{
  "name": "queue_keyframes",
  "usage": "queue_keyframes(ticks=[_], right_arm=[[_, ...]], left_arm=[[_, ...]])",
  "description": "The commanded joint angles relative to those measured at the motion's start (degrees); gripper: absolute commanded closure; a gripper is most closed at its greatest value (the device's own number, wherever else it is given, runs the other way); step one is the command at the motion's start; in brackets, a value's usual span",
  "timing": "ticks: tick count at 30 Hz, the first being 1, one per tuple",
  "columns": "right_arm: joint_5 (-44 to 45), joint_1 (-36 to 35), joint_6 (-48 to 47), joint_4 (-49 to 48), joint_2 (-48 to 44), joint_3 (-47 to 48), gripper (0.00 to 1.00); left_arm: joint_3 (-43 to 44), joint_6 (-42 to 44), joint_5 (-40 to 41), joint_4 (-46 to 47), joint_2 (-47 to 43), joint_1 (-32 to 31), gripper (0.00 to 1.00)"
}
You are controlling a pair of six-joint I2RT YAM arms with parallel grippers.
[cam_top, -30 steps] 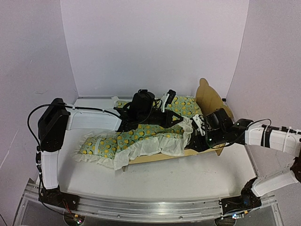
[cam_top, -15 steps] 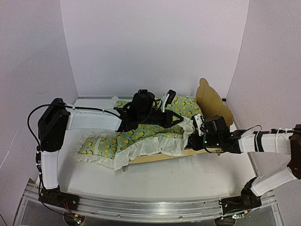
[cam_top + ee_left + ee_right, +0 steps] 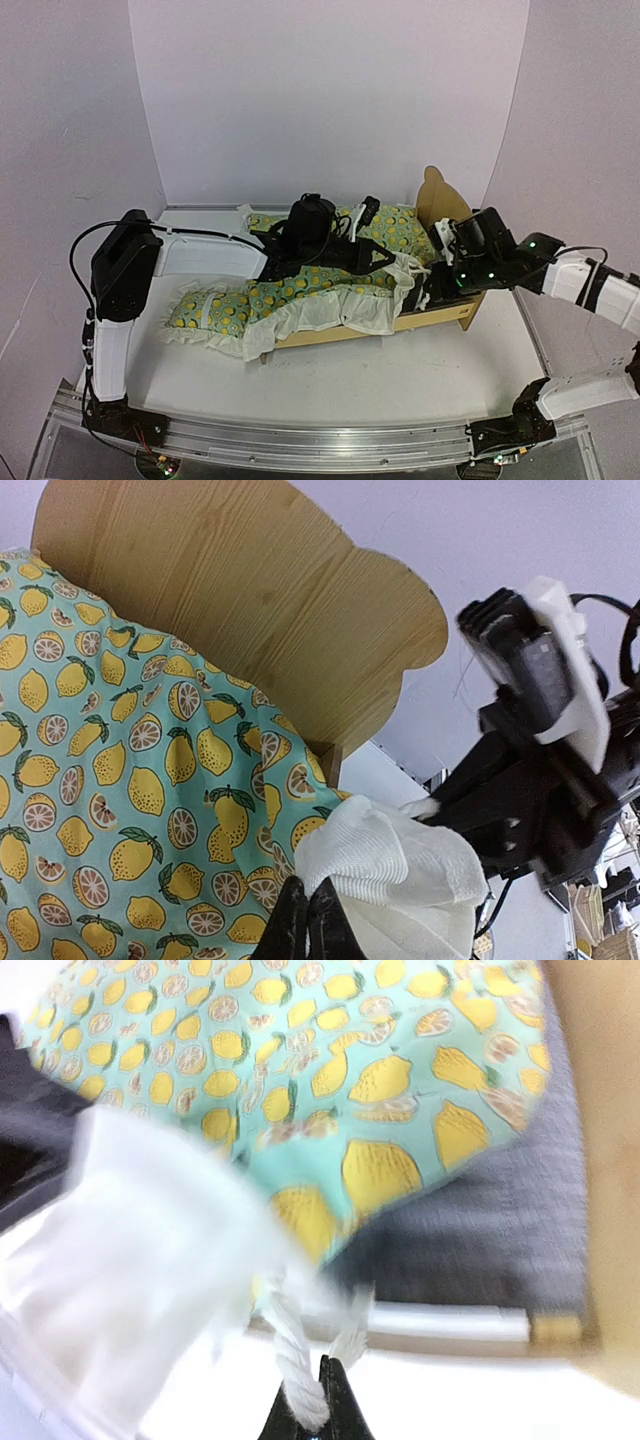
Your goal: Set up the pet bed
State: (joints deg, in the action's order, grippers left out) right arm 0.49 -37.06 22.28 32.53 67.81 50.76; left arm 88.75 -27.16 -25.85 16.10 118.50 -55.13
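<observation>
The pet bed (image 3: 452, 318) of light plywood lies across the table, its bear-ear headboard (image 3: 440, 205) at the right. A lemon-print quilt (image 3: 300, 285) with a white ruffle is draped over it and spills off the left end. My left gripper (image 3: 388, 262) is shut on the quilt's white ruffle (image 3: 390, 865) close to the headboard (image 3: 230, 610); its fingertips (image 3: 296, 923) are pressed together. My right gripper (image 3: 412, 298) is shut on a white twisted strand (image 3: 295, 1360) of the ruffle at the bed's front rail. The dark grey base panel (image 3: 480, 1250) shows beneath the quilt (image 3: 300, 1050).
The lemon-print quilt (image 3: 395, 225) lies against the headboard. White walls close in the table (image 3: 400, 380) at the back and both sides. The left arm (image 3: 200, 255) reaches over the quilt from the left. The right arm (image 3: 540, 770) is close beside my left gripper.
My right gripper has shut on the ruffle strand and lifted up and to the right. The left arm shifted slightly right, still holding the ruffle.
</observation>
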Motion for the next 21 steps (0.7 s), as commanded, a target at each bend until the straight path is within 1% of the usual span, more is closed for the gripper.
queue_keyframes(ticks=[1,4,6,8,9,11,13,14,15,16,18,19,20,21], right_arm=[[-1.3,-0.1,1.8,27.6,-1.2,4.8,1.0],[-0.5,-0.1,1.7,34.9,-0.5,6.2,1.0],[0.8,-0.2,2.4,37.4,-1.9,6.6,1.0],[-0.7,-0.1,2.4,39.6,-3.0,6.8,1.0],[-3.0,-0.1,2.0,40.0,-3.6,6.5,1.0],[-10.7,-0.1,-0.5,37.4,-4.7,4.4,1.0],[-16.2,-0.1,-0.2,32.7,-5.2,1.8,1.0],[-17.9,-0.2,0.4,30.4,-5.2,0.4,0.97],[-18.8,-0.1,1.0,28.2,-5.0,-0.3,0.86],[-18.5,-0.1,1.1,27.4,-4.6,-0.1,0.81],[-14.1,-0.1,0.9,26.8,-5.0,1.9,0.78],[-9.6,-0.1,0.8,26.5,-5.7,3.4,0.69],[-4.2,-0.1,1.0,26.4,-6.8,4.7,0.64],[3.6,-0.1,1.4,26.1,-8.0,5.8,0.62]], left_arm=[[4.1,-1.0,-3.2,2.4,2.4,-0.8,1.0],[5.1,-1.4,-3.8,2.4,3.9,-1.5,1.0],[6.0,-1.8,-4.3,2.4,4.9,-2.0,1.0],[6.6,-2.1,-4.6,2.4,5.8,-2.4,1.0],[6.8,-2.2,-4.7,2.4,6.0,-2.5,1.0],[6.8,-2.1,-4.7,2.4,6.1,-2.7,1.0],[6.8,-2.0,-4.7,2.4,6.3,-2.7,1.0],[7.0,-2.0,-4.6,2.4,6.6,-2.7,1.0],[7.3,-2.0,-4.8,2.4,6.8,-2.7,1.0],[7.6,-2.1,-5.2,2.4,7.1,-2.8,1.0],[7.7,-2.0,-5.3,2.4,7.3,-3.0,1.0],[7.8,-2.1,-5.1,2.4,7.4,-3.1,1.0],[7.7,-2.3,-5.2,2.4,7.6,-3.1,1.0],[7.9,-2.5,-5.2,2.4,7.8,-3.2,1.0]])
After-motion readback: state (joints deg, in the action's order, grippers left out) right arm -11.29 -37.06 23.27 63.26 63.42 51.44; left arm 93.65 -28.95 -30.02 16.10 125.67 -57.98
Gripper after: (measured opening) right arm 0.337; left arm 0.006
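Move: The right hand already pinches the white cord and takes it to the open table in front of the bed's near rail, about 12 cm back, 5 cm right and 13 cm lower. That rail lies some 3 cm back and 10 cm below; the headboard's middle is about 12 cm ahead and 6 cm right. The left hand still grips the frill corner; the bed's near right corner lies roughly 15 cm right, 8 cm back and 15 cm below. With the cord still pinched, the right hand draws it back towards the robot over the near rail, about 12 cm, drifting right and sinking slightly while the wrist tips nearly 30 degrees to point almost straight down; near the end its fingers open and let go of it. The left keeps its grip on the frill and eases some 5 cm down, right and back, towards the bed's near right corner. ##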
